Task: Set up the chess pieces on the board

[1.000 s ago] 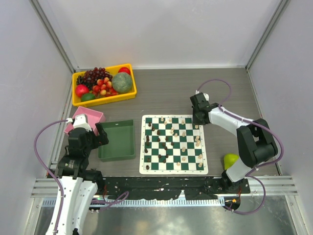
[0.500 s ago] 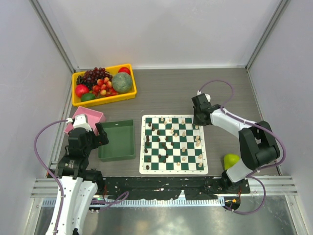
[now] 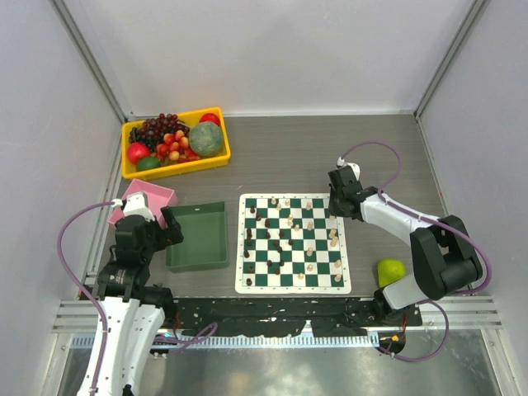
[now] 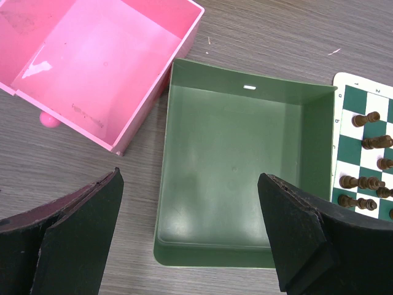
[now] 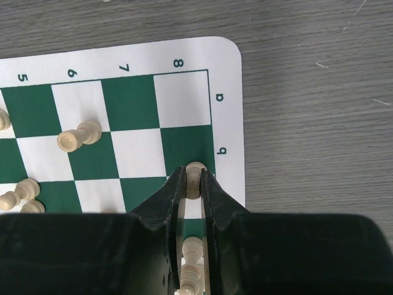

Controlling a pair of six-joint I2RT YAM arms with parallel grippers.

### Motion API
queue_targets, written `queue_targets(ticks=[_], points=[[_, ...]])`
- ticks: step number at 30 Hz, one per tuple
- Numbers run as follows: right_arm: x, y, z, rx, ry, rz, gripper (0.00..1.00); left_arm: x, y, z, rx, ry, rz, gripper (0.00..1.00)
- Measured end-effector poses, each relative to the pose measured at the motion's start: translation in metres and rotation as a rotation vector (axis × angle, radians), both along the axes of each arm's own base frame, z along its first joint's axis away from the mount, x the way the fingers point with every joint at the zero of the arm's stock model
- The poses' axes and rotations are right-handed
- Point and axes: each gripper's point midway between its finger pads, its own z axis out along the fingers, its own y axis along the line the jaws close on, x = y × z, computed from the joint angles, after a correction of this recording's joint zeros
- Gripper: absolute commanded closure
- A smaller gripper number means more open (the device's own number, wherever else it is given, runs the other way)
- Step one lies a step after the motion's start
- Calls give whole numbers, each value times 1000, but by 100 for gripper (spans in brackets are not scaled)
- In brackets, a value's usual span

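Note:
The green and white checked board (image 3: pixel 293 289) lies in the middle of the table. Dark and cream chess pieces (image 3: pixel 289 235) stand scattered over it. My right gripper (image 3: pixel 333 211) is at the board's far right corner, shut on a cream piece (image 5: pixel 195 178). That piece is over the edge squares near the letter "b" on the board (image 5: pixel 132 101). More cream pieces (image 5: pixel 78 136) stand to its left. My left gripper (image 4: pixel 190 181) hangs open over the empty green tray (image 4: pixel 233 166). Its fingers (image 4: pixel 92 227) hold nothing. Dark pieces (image 4: pixel 366 118) show at the board's left edge.
A yellow bin (image 3: pixel 175 168) of fruit sits at the far left. A pink box (image 4: pixel 92 61) lies beside the green tray (image 3: pixel 198 238), with a small pink ball (image 4: pixel 49 118) at its edge. A green fruit (image 3: pixel 390 270) rests right of the board.
My right arm has shifted a little to the right and nearer, its gripper still at the board's far right corner. The left arm has not moved.

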Motion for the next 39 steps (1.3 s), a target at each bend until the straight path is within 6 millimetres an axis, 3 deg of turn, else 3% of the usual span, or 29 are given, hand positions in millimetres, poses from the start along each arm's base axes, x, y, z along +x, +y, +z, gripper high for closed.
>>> queue_targets(ticks=[11, 20, 26, 32, 39], points=[[10, -1, 20, 26, -114, -27, 87, 0, 0, 0, 0, 2, 0, 1], [15, 1, 15, 36, -122, -37, 87, 0, 0, 0, 0, 2, 0, 1], [15, 1, -1, 29, -95, -44, 86, 0, 0, -1, 0, 4, 0, 1], [17, 2, -1, 36, -107, -51, 69, 0, 0, -1, 1, 5, 0, 1], [11, 0, -6, 31, -87, -50, 57, 0, 0, -2, 0, 12, -1, 1]])
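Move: The right hand holds a white chess piece low over the board, near the line between b8 and c8; the dark b8 square it is meant for lies about 2 cm ahead, straight on, some 3 cm below. Another white piece stands roughly 3 cm ahead and 6 cm to the left, and the nearest piece behind is about 6 cm back, in the same file. From the left hand, b8 is some 12 cm forward, 52 cm right and 14 cm down. Still pinching the white piece, the right hand lifts it about 2 cm while moving forward, tilting the fingertips outward a few degrees, then lowers it roughly the same amount onto b8, ending the carry about 1.5 cm farther out. The fingers then part and let go, the hand easing slightly back and down around the piece. ##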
